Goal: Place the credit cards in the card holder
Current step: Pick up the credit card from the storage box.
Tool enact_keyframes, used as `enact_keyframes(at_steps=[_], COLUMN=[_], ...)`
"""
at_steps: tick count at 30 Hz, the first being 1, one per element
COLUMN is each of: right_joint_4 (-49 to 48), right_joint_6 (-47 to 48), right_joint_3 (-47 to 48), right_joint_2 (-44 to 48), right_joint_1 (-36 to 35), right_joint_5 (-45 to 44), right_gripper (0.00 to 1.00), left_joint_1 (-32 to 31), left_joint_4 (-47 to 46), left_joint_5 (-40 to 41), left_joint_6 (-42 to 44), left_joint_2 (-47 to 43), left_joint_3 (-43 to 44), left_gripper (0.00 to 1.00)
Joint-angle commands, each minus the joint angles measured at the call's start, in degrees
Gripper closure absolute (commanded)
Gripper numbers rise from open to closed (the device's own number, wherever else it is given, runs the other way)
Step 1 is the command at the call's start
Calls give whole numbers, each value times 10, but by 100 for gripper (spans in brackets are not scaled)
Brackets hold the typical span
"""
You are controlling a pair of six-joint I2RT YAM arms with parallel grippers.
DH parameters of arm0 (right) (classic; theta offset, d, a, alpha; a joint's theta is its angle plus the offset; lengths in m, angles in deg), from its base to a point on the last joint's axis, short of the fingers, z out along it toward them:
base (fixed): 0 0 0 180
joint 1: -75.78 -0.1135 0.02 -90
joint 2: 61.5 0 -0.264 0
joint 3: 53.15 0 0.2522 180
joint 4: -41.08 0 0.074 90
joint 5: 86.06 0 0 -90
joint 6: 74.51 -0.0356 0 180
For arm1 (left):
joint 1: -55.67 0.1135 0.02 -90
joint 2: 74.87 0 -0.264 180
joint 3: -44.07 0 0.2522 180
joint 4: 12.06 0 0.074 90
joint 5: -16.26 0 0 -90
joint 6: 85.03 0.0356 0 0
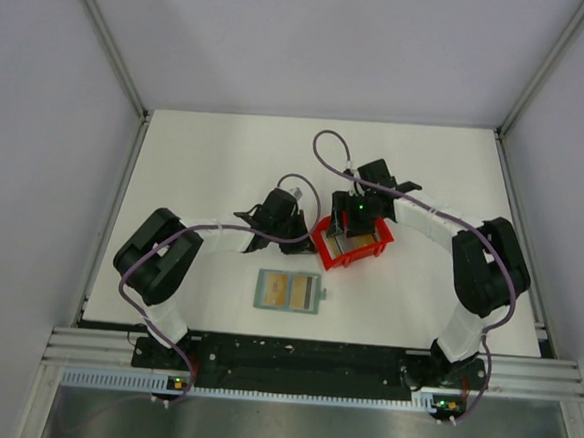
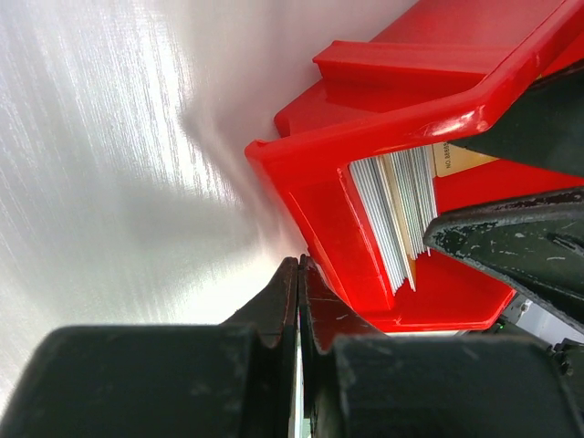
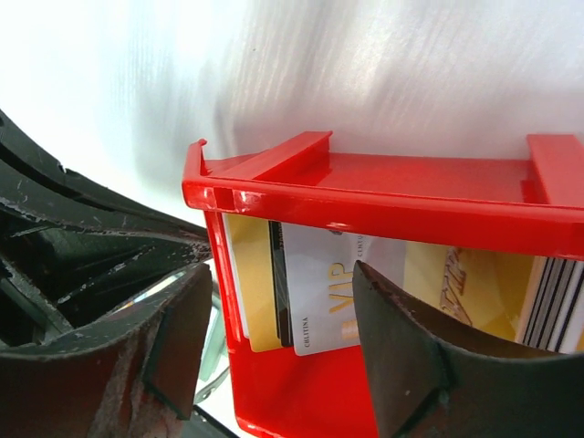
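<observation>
Several credit cards (image 3: 324,292) stand in a red bin (image 3: 383,196): a white one marked VIP, a gold one (image 3: 251,283) and a dark one between them. My right gripper (image 3: 283,315) is open over the bin's end. One finger (image 3: 178,338) is inside the wall and the other in front of the cards, holding nothing. My left gripper (image 2: 298,271) is shut and empty, its tips by the bin's (image 2: 319,228) outer wall. More cards (image 2: 392,214) show edge-on there. The card holder (image 1: 287,291) lies open near the front edge, two tan cards in it.
The red bin (image 1: 351,241) sits mid-table between both grippers, left gripper (image 1: 294,219) and right gripper (image 1: 357,219). The right gripper's dark finger (image 2: 511,237) crowds the bin in the left wrist view. White walls surround the table.
</observation>
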Motion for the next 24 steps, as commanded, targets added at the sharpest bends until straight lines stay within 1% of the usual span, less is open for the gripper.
enact_keyframes(at_steps=[1, 7, 12, 13, 17, 20, 22, 24], right_joint_4=[-13, -13, -13, -15, -20, -21, -21, -21], right_joint_6=[11, 5, 8, 5, -1, -4, -5, -5], right_joint_3=[8, -5, -12, -13, -13, -13, -12, -11], right_joint_2=[23, -16, -24, -25, -18, -9, -8, -9], right_joint_1=[8, 7, -9, -10, -17, -18, -18, -17], right_joint_5=[-37, 16, 47, 54, 59, 62, 68, 77], right_gripper=[36, 35, 35, 36, 51, 55, 62, 65], left_joint_1=[-2, -2, -2, -3, -3, -3, -3, -3], left_joint_4=[-26, -28, -33, -35, -37, -37, -37, -38], left_joint_5=[-4, -8, -12, -13, -15, -14, -15, -16], left_joint_6=[1, 0, -3, -4, -5, -6, -6, -6], left_joint_2=[-8, -6, 1, 2, 3, 4, 5, 6], left_joint_3=[19, 23, 28, 29, 29, 29, 30, 30], left_gripper=[99, 99, 99, 99, 99, 99, 99, 99])
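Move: The grey VIP card in the storage box lies about 3 cm below the right hand and 1 cm ahead. A gold card stands 2 cm to its left; the striped card stack is about 7 cm to its right and 1 cm farther out. The card holder is roughly 13 cm back and 11 cm left of the right hand. From the left hand, at the box's left end, the VIP card lies 6 cm right and 2 cm ahead. The right hand sinks about 1 cm towards the VIP card and partly closes its fingers, pushing the card left. ##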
